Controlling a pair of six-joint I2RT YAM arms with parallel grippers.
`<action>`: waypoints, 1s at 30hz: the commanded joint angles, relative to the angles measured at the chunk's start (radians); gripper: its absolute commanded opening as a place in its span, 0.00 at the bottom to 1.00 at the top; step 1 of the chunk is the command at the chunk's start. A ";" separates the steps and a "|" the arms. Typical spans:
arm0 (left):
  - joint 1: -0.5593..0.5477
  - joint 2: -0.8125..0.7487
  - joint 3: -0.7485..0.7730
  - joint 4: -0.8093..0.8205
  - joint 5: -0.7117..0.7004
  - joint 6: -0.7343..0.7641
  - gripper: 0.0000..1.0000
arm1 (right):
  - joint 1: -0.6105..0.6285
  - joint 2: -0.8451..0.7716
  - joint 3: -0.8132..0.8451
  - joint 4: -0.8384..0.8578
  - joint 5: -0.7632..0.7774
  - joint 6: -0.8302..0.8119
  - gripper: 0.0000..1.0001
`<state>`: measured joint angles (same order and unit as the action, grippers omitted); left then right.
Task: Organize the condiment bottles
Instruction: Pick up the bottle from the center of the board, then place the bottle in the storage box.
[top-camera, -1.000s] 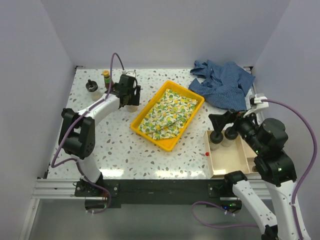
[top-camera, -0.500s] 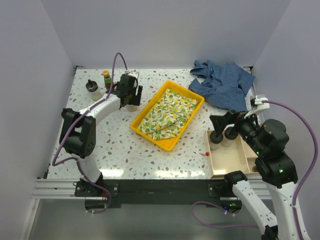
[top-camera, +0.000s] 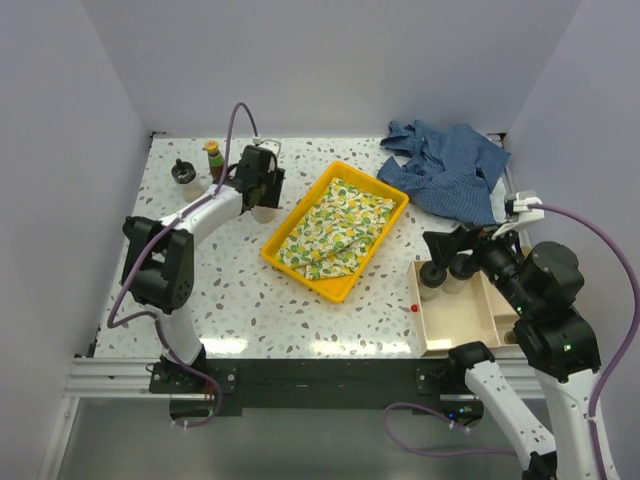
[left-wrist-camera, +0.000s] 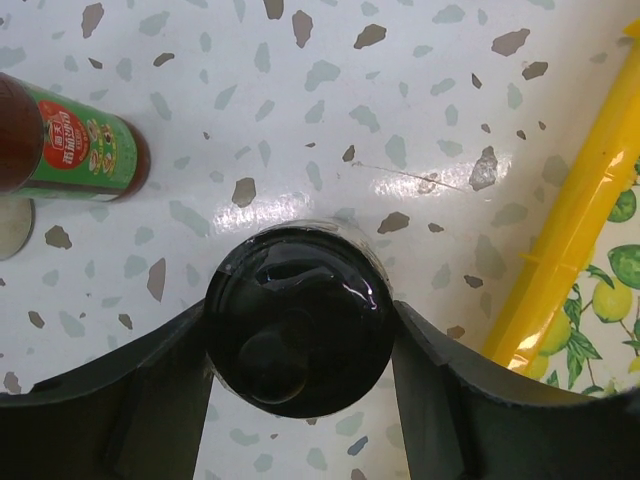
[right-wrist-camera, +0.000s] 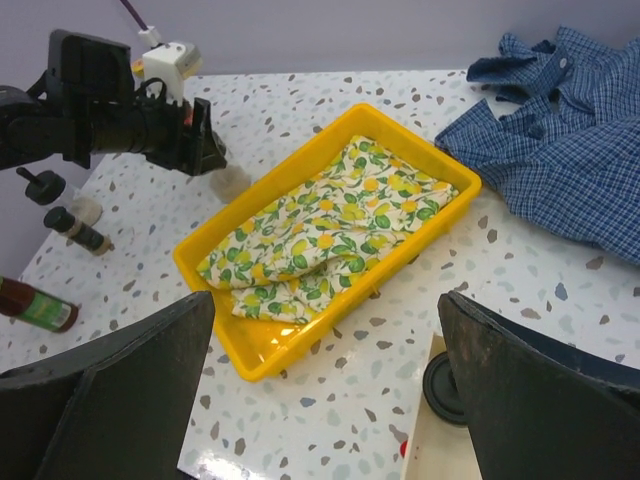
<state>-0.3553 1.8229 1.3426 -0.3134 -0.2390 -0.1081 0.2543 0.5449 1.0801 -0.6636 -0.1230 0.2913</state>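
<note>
A squat clear jar with a black lid (left-wrist-camera: 298, 318) stands on the speckled table just left of the yellow tray. My left gripper (left-wrist-camera: 298, 345) is shut on it, a finger pressing each side of the lid; from above, the gripper (top-camera: 262, 192) covers the jar. A red-brown, green-labelled bottle (top-camera: 213, 155) (left-wrist-camera: 75, 150) and a black-lidded jar (top-camera: 183, 172) stand to its left. Two black-lidded jars (top-camera: 432, 280) (top-camera: 460, 270) sit in the wooden box (top-camera: 470, 325). My right gripper (right-wrist-camera: 325, 330) hangs wide open and empty above the box's far end.
A yellow tray (top-camera: 290, 260) holding a lemon-print cloth (top-camera: 335, 225) lies mid-table. A crumpled blue checked shirt (top-camera: 450, 170) is at the back right. A small red object (top-camera: 413, 307) lies beside the box's left wall.
The left gripper's fingers have drawn in onto the black-lidded jar. The right arm has shifted very slightly and stays open.
</note>
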 joint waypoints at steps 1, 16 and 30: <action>0.001 -0.169 0.082 0.031 0.042 -0.005 0.02 | 0.000 0.072 0.115 -0.089 -0.038 -0.026 0.99; -0.476 -0.462 0.095 -0.066 0.078 -0.136 0.00 | 0.000 0.012 0.349 -0.194 -0.030 -0.083 0.99; -0.913 -0.413 0.019 0.135 0.033 -0.248 0.00 | 0.000 -0.181 0.406 -0.044 0.066 -0.012 0.99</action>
<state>-1.2263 1.3895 1.3273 -0.3592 -0.1787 -0.3107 0.2546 0.3790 1.4807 -0.7597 -0.1112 0.2539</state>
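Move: The left hand already grips the black-capped bottle; the open tan box it is bound for has its big compartment about 42 cm to the right and 29 cm nearer the base, some 8 cm lower. Two capped bottles in the box are about 40 cm right, 25 cm back; the yellow tray's middle is some 17 cm right, 6 cm back. From the empty right hand the compartment lies about 33 cm below, 9 cm right and 3 cm back. Keeping its grip around the cap, the left hand lifts the bottle roughly 20 cm nearly straight up at first, then swings it back and to the right over the yellow tray towards the box, nearly 30 cm back and 27 cm right, turning clockwise about 45 degrees and sinking a little at the end. Meanwhile the right hand, open and empty, draws back and up and tips its fingers upward, away from the box. ##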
